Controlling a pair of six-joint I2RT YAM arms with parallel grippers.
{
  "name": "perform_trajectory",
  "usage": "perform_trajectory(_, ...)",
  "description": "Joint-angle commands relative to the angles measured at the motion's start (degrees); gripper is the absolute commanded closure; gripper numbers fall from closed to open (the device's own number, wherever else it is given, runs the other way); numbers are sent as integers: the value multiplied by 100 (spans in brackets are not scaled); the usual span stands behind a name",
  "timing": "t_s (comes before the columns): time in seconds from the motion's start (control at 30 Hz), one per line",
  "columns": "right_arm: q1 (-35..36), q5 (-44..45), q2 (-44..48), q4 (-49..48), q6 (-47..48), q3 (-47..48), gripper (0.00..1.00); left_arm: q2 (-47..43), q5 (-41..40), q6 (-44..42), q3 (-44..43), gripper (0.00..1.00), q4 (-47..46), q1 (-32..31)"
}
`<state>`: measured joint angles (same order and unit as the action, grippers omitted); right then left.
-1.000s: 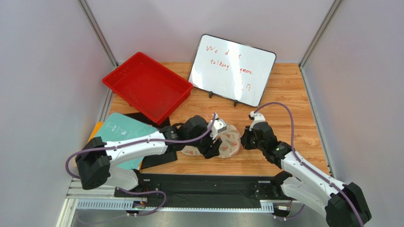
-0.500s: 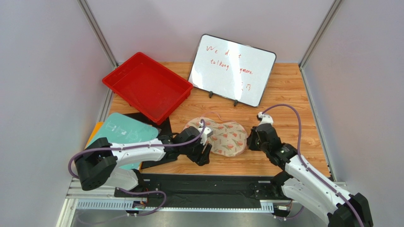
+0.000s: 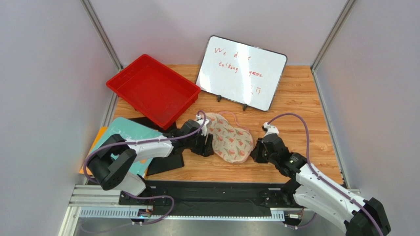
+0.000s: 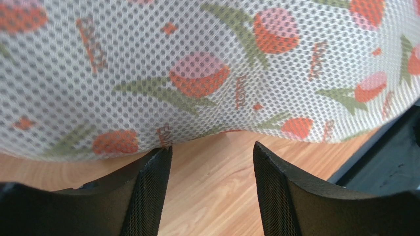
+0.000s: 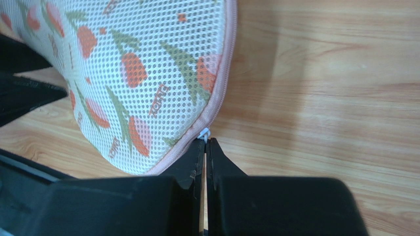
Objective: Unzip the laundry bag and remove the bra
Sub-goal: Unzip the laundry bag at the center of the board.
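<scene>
The laundry bag (image 3: pixel 227 138), cream mesh with a red and green print and pink zipper edging, lies flat on the wooden table between my two grippers. My left gripper (image 4: pixel 212 152) stands open at the bag's left edge (image 4: pixel 207 73); only bare wood shows between its fingers, and the left fingertip (image 4: pixel 160 157) touches the mesh. My right gripper (image 5: pixel 205 142) is shut on the small white zipper pull (image 5: pixel 204 133) at the bag's near right rim (image 3: pixel 249 155). The bra is hidden.
A red tray (image 3: pixel 153 91) sits at the back left and a whiteboard (image 3: pixel 241 71) stands behind the bag. A teal sheet (image 3: pixel 129 135) and a black mat (image 3: pixel 165 162) lie under the left arm. A black rail (image 3: pixel 212 189) runs along the near edge.
The bag is still spread out but has turned diagonally. My left gripper has drawn back to the left; the right gripper has moved nearer the front edge.
</scene>
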<state>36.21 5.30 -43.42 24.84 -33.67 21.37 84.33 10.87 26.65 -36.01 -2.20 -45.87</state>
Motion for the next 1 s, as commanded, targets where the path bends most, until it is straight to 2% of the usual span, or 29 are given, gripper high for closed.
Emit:
perform_trajectory(0.0, 342, -134, -17, -269, -271, -53, 100, 223, 178, -353, -327, 32, -352, 87)
perform_trajectory(0.1, 553, -248, -35, -400, -377, -185, 100, 259, 38, -652, -714, 32, -62, 96)
perform_trajectory(0.27, 861, -293, -88, -612, -579, -308, 100, 23, -717, -986, -1267, 32, 850, 104)
perform_trajectory(0.4, 1037, -354, -158, -805, -597, -317, 100, -505, -1070, -1057, -1137, 32, 1116, 78)
perform_trajectory(0.5, 1046, -407, -237, -972, -623, -335, 100, -944, -1070, -1424, -856, 31, 845, -334)
perform_trajectory(0.57, 1055, -416, -307, -1086, -623, -335, 100, -1094, -1018, -1636, -715, 31, 433, -826)
perform_trajectory(0.67, 1046, -433, -439, -1174, -597, -317, 100, -1077, -473, -1830, -566, 31, -332, -1196)
perform_trajectory(0.77, 1046, -661, -404, -1279, -684, -361, 100, -788, -323, -1892, -582, 31, -878, -1346)
perform_trajectory(0.97, 1046, -829, -124, -1280, -764, -396, 100, 144, -270, -1989, -952, 31, -1037, -1609)
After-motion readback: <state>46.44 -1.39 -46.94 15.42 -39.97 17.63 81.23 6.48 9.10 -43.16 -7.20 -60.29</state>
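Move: The right hand already has the zipper pull pinched at the laundry bag's right edge, with the bag's middle some 8 cm ahead of that hand, 10 cm to its left and slightly lower. The pink strap lies about 16 cm ahead of it and 7 cm to the left. For the left hand, low and open, the bag's middle is roughly 4 cm ahead and 10 cm to its right; the zipper pull is some 19 cm right and 3 cm back. The right fingers keep their pinch on the zipper pull and draw it back and to the left, some 6 cm in all, dipping slightly and turning about 10 degrees counter-clockwise. The open left hand first reaches forward about 5 cm while rising, then swings back and right above the bag towards the pull, turning clockwise and starting to sink at the end. ##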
